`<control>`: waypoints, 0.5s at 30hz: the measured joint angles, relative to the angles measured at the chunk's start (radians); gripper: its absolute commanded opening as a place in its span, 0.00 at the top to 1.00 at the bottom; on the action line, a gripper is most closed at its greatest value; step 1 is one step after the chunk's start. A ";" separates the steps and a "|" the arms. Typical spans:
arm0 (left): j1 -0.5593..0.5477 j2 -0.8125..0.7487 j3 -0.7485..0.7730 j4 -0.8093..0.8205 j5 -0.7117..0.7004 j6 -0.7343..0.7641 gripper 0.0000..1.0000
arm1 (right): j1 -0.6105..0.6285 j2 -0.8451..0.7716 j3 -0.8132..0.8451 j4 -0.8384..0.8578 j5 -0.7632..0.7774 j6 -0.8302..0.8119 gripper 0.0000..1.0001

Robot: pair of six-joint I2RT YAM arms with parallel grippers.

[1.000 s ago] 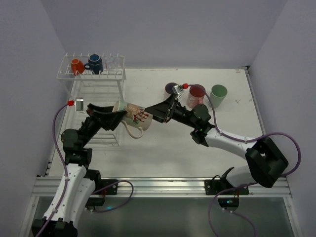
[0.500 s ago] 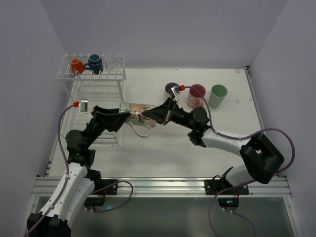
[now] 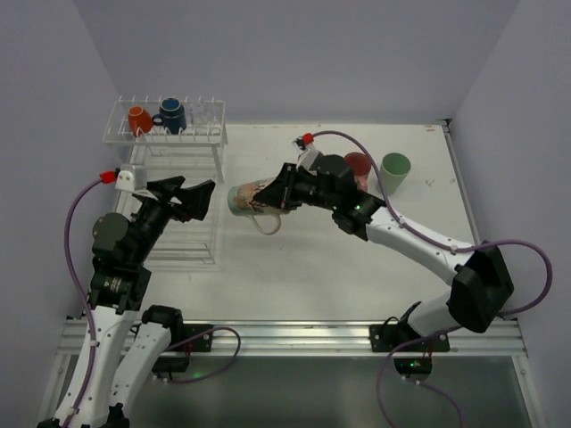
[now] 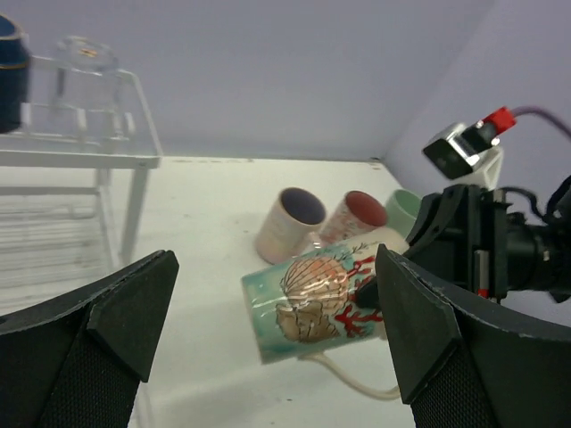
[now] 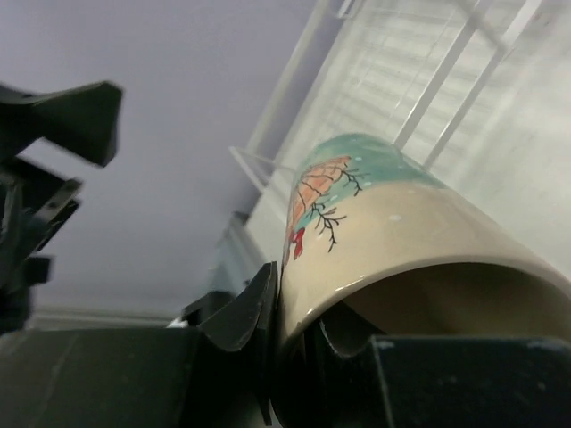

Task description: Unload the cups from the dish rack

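Observation:
My right gripper (image 3: 275,193) is shut on the rim of the cream mug (image 3: 248,198) with a shell and coral picture, and holds it on its side above the table. One finger is inside the mug and one outside (image 5: 299,321). The mug also shows in the left wrist view (image 4: 321,299). My left gripper (image 3: 198,198) is open and empty, just left of the mug's base (image 4: 272,267). The orange mug (image 3: 138,119) and dark blue mug (image 3: 170,114) sit on the dish rack's upper shelf (image 3: 192,135). The purple-inside mug (image 4: 290,223), pink mug (image 3: 357,164) and green mug (image 3: 394,172) stand on the table.
The rack's long wire lower tray (image 3: 183,245) lies under my left arm, near the table's left edge. The three unloaded mugs are grouped at the back right, partly behind my right arm. Walls close in the table at the back and sides.
My left gripper has let go of the cream mug, opened and drawn back to the left. My right gripper kept the mug and its wrist rose.

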 measured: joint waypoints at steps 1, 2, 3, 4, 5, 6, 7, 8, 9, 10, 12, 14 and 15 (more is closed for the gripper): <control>0.000 -0.011 0.011 -0.030 -0.033 0.028 0.00 | 0.000 0.025 0.058 -0.074 0.014 -0.053 1.00; 0.000 -0.027 0.024 -0.068 -0.077 0.066 0.00 | 0.000 0.070 0.159 -0.184 0.038 -0.131 1.00; 0.000 -0.035 0.029 -0.089 -0.103 0.086 0.00 | 0.000 0.105 0.235 -0.254 0.053 -0.185 1.00; 0.000 -0.043 0.033 -0.113 -0.134 0.111 0.00 | 0.000 0.156 0.335 -0.340 0.077 -0.252 1.00; 0.000 -0.046 0.033 -0.128 -0.154 0.128 0.00 | 0.000 0.212 0.438 -0.423 0.101 -0.320 1.00; 0.000 -0.049 0.033 -0.149 -0.178 0.148 0.00 | 0.000 0.271 0.547 -0.500 0.123 -0.386 1.00; 0.000 -0.050 0.030 -0.166 -0.199 0.163 0.00 | 0.001 0.334 0.661 -0.579 0.151 -0.447 1.00; 0.000 -0.051 0.024 -0.179 -0.216 0.177 0.00 | 0.000 0.400 0.770 -0.654 0.175 -0.500 1.00; 0.000 -0.055 0.016 -0.189 -0.230 0.188 0.00 | 0.000 0.467 0.885 -0.730 0.199 -0.554 1.00; 0.000 -0.060 0.006 -0.199 -0.241 0.199 0.00 | 0.000 0.534 0.993 -0.796 0.225 -0.602 1.00; 0.000 -0.071 -0.011 -0.220 -0.258 0.212 0.00 | -0.001 0.653 1.167 -0.901 0.271 -0.691 1.00; 0.000 -0.084 -0.022 -0.229 -0.269 0.219 0.00 | -0.003 0.755 1.292 -0.986 0.315 -0.766 1.00; 0.000 -0.088 -0.024 -0.231 -0.274 0.220 0.00 | -0.003 0.784 1.317 -1.011 0.332 -0.799 1.00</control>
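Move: The right hand already holds the beige coral-print mug by its wall. The clear table spot it seems bound for lies about 25 cm ahead, 4 cm left and 23 cm below. Some 30 cm ahead stand the dark-lined mug, 9 cm right, the red mug, 26 right, and the green cup, 38 right, all 22 down. The rack's lower tray is 20 ahead, 34 left, 22 down. From the left, empty hand the blue mug lies 38 ahead, 16 left, 10 down, with the glass 10 cm right of it. Keeping its pinch on the beige mug's wall, the right hand swings it fast about 16 cm forward and a little left, away from the left hand, and begins to sink only near the end. Its fingertips dip some 50 degrees, steering the mug's base downward. The empty left hand draws about 5 cm left, then down as well, turning counter-clockwise back towards the rack, fingers wide open. ##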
